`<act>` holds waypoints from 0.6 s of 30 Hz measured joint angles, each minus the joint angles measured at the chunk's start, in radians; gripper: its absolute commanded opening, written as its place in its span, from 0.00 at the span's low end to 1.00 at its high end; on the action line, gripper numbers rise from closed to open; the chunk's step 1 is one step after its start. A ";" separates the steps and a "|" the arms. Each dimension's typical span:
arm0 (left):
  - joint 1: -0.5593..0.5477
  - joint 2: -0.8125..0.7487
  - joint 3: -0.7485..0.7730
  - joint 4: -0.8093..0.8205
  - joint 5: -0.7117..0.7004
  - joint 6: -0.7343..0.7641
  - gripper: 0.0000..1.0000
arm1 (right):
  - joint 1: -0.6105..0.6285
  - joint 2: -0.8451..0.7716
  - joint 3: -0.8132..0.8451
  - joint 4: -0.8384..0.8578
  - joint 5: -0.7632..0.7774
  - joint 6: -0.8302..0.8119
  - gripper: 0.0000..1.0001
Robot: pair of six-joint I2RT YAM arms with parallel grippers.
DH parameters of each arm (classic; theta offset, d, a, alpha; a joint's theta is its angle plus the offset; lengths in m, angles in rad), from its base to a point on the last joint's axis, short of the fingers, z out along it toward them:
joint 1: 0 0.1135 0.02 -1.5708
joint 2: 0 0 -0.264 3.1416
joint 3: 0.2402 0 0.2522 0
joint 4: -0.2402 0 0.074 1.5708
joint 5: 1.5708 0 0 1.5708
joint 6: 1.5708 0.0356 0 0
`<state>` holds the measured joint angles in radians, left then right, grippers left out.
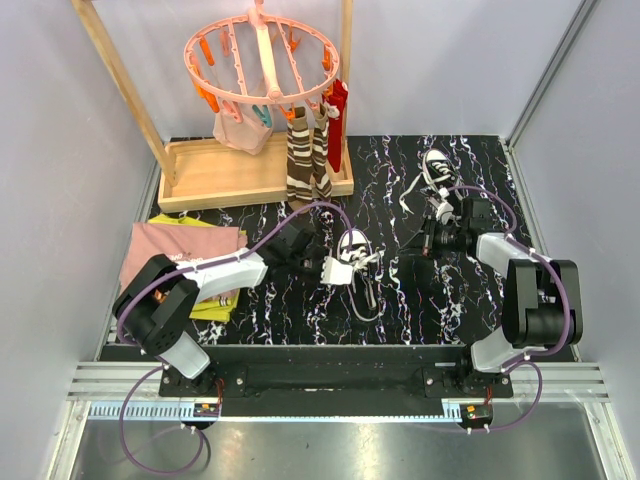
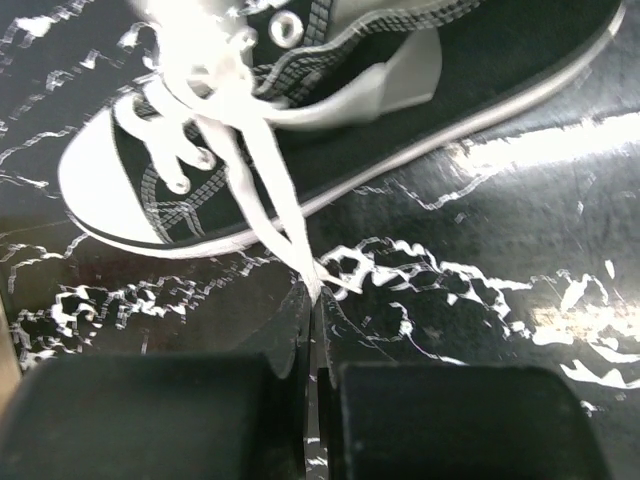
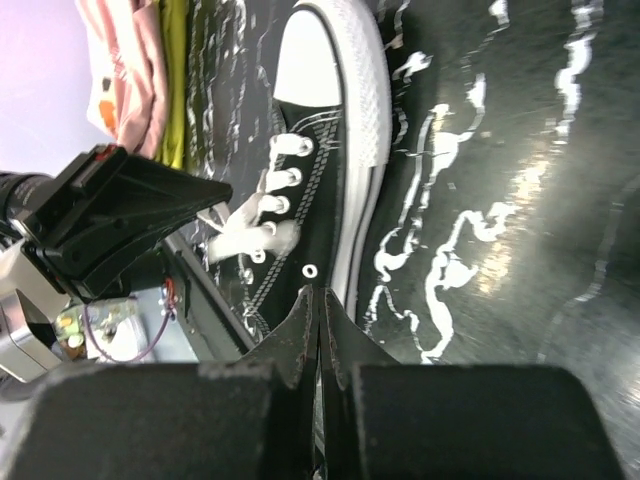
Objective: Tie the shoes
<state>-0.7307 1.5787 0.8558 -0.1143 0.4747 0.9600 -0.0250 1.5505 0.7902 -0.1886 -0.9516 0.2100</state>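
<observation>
One black shoe [image 1: 356,247] with a white toe cap lies mid-table, its white lace [image 1: 366,296] loose. My left gripper [image 1: 325,262] sits just left of it. In the left wrist view the gripper [image 2: 313,292] is shut on a strand of that lace [image 2: 270,190], which runs up to the shoe [image 2: 400,110]. A second shoe [image 1: 437,163] stands at the back right with untied laces. My right gripper [image 1: 425,240] hangs between the two shoes. It is shut [image 3: 320,297], pointing at the side of the middle shoe [image 3: 320,150], with nothing showing between its fingers.
A wooden rack with a tray base [image 1: 240,170] stands at the back left. A pink round peg hanger [image 1: 262,55] on it carries brown striped socks [image 1: 305,160] and a red sock [image 1: 337,110]. Folded pink and yellow cloths [image 1: 185,255] lie at the left edge.
</observation>
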 measured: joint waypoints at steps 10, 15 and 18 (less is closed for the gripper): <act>0.003 0.004 0.003 -0.067 0.000 0.055 0.05 | -0.026 -0.007 0.000 -0.024 0.005 -0.034 0.42; 0.003 0.035 0.030 -0.076 0.000 0.048 0.22 | -0.014 0.032 0.015 -0.045 -0.055 -0.038 0.74; 0.004 0.056 0.050 -0.072 -0.001 0.020 0.34 | 0.017 0.053 0.035 -0.051 -0.061 -0.038 0.72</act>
<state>-0.7269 1.6348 0.9062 -0.1867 0.4736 0.9802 -0.0082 1.6035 0.8257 -0.2394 -1.0126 0.1719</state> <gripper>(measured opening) 0.247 0.742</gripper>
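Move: Beside the laced shoe, the left hand already holds a loop of the bow; the knot sits about 7 cm to its right, 2 cm ahead and 2 cm higher. The shoe's middle is also some 7 cm right of that hand, but 2 cm back, about level in height. The empty, shut right hand has the knot roughly 9 cm to its left, 1 cm back and 1 cm below; the second shoe lies about 15 cm ahead and 10 cm right. Drawing the pinched loop a last 1 cm left, down and slightly back from the knot, the left hand then eases about 1 cm forward and right as its fingers begin to part, to a quarter open. The right hand, holding no lace, drifts 1 cm farther right, then opens wide and comes back some 2 cm left towards the bow. ##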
